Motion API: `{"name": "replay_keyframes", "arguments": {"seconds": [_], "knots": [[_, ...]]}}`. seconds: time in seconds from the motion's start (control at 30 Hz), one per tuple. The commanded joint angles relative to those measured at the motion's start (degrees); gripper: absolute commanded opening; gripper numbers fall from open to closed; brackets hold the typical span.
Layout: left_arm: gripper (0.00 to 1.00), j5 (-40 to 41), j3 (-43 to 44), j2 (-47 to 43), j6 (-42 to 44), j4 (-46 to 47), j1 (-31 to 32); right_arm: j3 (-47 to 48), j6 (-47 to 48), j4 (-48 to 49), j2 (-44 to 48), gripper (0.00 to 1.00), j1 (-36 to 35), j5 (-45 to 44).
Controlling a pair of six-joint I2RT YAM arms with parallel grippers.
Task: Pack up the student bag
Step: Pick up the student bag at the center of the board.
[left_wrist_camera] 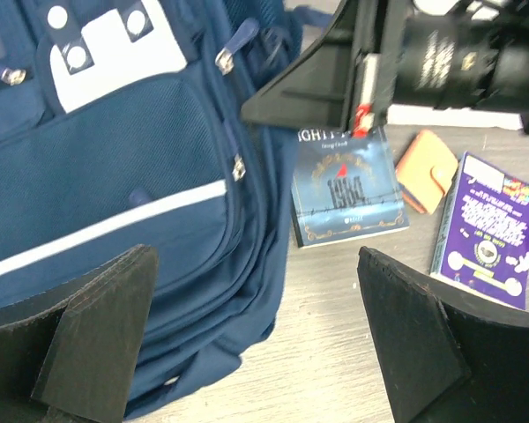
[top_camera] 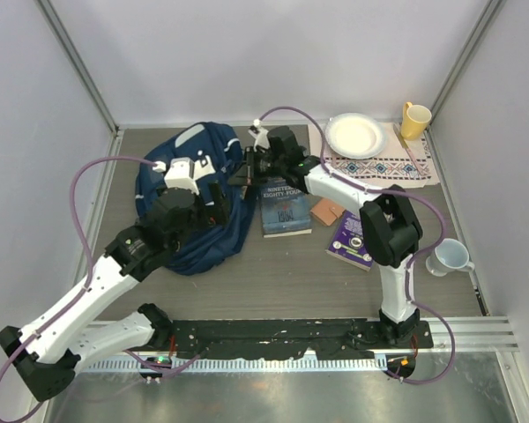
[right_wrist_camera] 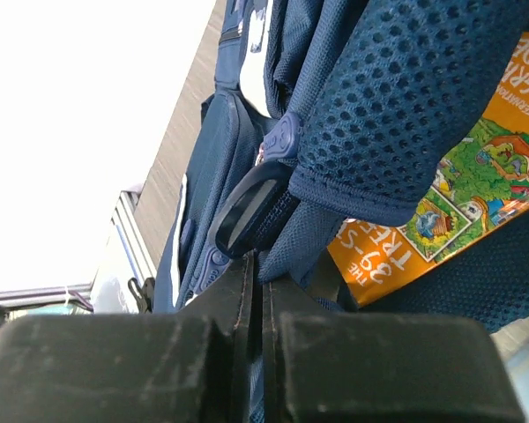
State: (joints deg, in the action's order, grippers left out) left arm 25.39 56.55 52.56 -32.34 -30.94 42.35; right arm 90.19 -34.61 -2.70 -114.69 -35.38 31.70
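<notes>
The student bag [top_camera: 213, 145], navy with white trim, lies at the back left of the table. My left gripper [top_camera: 213, 204] hovers open over the bag's front pocket [left_wrist_camera: 115, 176]; its jaws [left_wrist_camera: 256, 264] stand wide apart with nothing between them. My right gripper [top_camera: 247, 172] is at the bag's right edge. In the right wrist view it [right_wrist_camera: 263, 264] is shut on a strap of navy webbing [right_wrist_camera: 286, 225] by a black buckle. Above it the padded mesh shoulder strap [right_wrist_camera: 397, 97] is lifted, showing an orange illustrated book [right_wrist_camera: 476, 185] behind it.
On the table right of the bag lie a blue book [top_camera: 285, 210], a peach wallet [top_camera: 326, 210] and a purple book [top_camera: 353, 240]. Farther back are an embroidered mat [top_camera: 379, 166], a white plate [top_camera: 355, 135] and a yellow mug [top_camera: 414, 121]. A pale mug [top_camera: 450, 257] stands at the right.
</notes>
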Motion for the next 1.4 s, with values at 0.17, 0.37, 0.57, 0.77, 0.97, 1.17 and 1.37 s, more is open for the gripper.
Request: {"name": "replay_keyframes", "arguments": {"seconds": [0.17, 0.37, 0.57, 0.77, 0.97, 1.17, 1.37], "knots": [[1.00, 3.44, 1.55, -0.44, -0.53, -2.46, -0.25, 2.88, -3.72, 0.68, -5.54, 0.02, -6.45, 3.89], [1.00, 5.02, 1.45, 0.70, -1.15, -3.95, -0.25, -4.05, -4.76, 1.90, -0.72, 0.01, -8.22, -4.35], [1.00, 6.08, 1.45, 2.38, -1.76, -5.01, -0.25, -8.45, -5.81, 5.68, 8.24, 0.01, -5.51, -12.19], [1.00, 10.28, 1.63, -0.43, -2.11, -5.44, -0.25, -6.52, -17.05, 16.57, 10.10, 0.01, 2.41, -1.59], [1.00, 18.99, 0.31, -4.91, -2.64, -9.31, -2.53, -9.41, -22.34, 22.55, 16.51, 0.01, 9.79, 1.86], [1.00, 11.10, -1.71, -4.83, -0.36, -7.04, -12.98, -15.39, -33.57, 36.43, 20.47, 0.01, 14.54, 11.45], [1.00, 2.39, -3.03, 1.31, -0.18, -2.99, -21.86, -16.45, -50.10, 55.42, 20.65, 0.01, 16.21, 15.58]]}}
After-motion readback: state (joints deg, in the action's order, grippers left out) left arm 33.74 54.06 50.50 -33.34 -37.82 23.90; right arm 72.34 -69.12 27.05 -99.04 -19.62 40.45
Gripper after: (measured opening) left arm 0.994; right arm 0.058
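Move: The bag's middle lies about 15 cm to the right hand's left, 4 cm back and 10 cm below; its fingers already grip the upper right side. The board's centre, with the blue book on it, is some 7 to 9 cm to this hand's right, 5 cm back and 17 cm down; the wallet is 21 cm right and 5 back. From the open left hand, the bag's middle is about 9 cm ahead, 7 left and 18 below. The bag, still pinched by its upper right side, is first taken back, down and slightly left by the right hand, then hauled up about 20 cm and some 15 cm right, also forward, towards the board's centre, the hand rolling its left side up about 30 degrees. The left hand hovers, then sweeps about 12 cm left, clear of the bag, turning counter-clockwise, fingers wide open. ##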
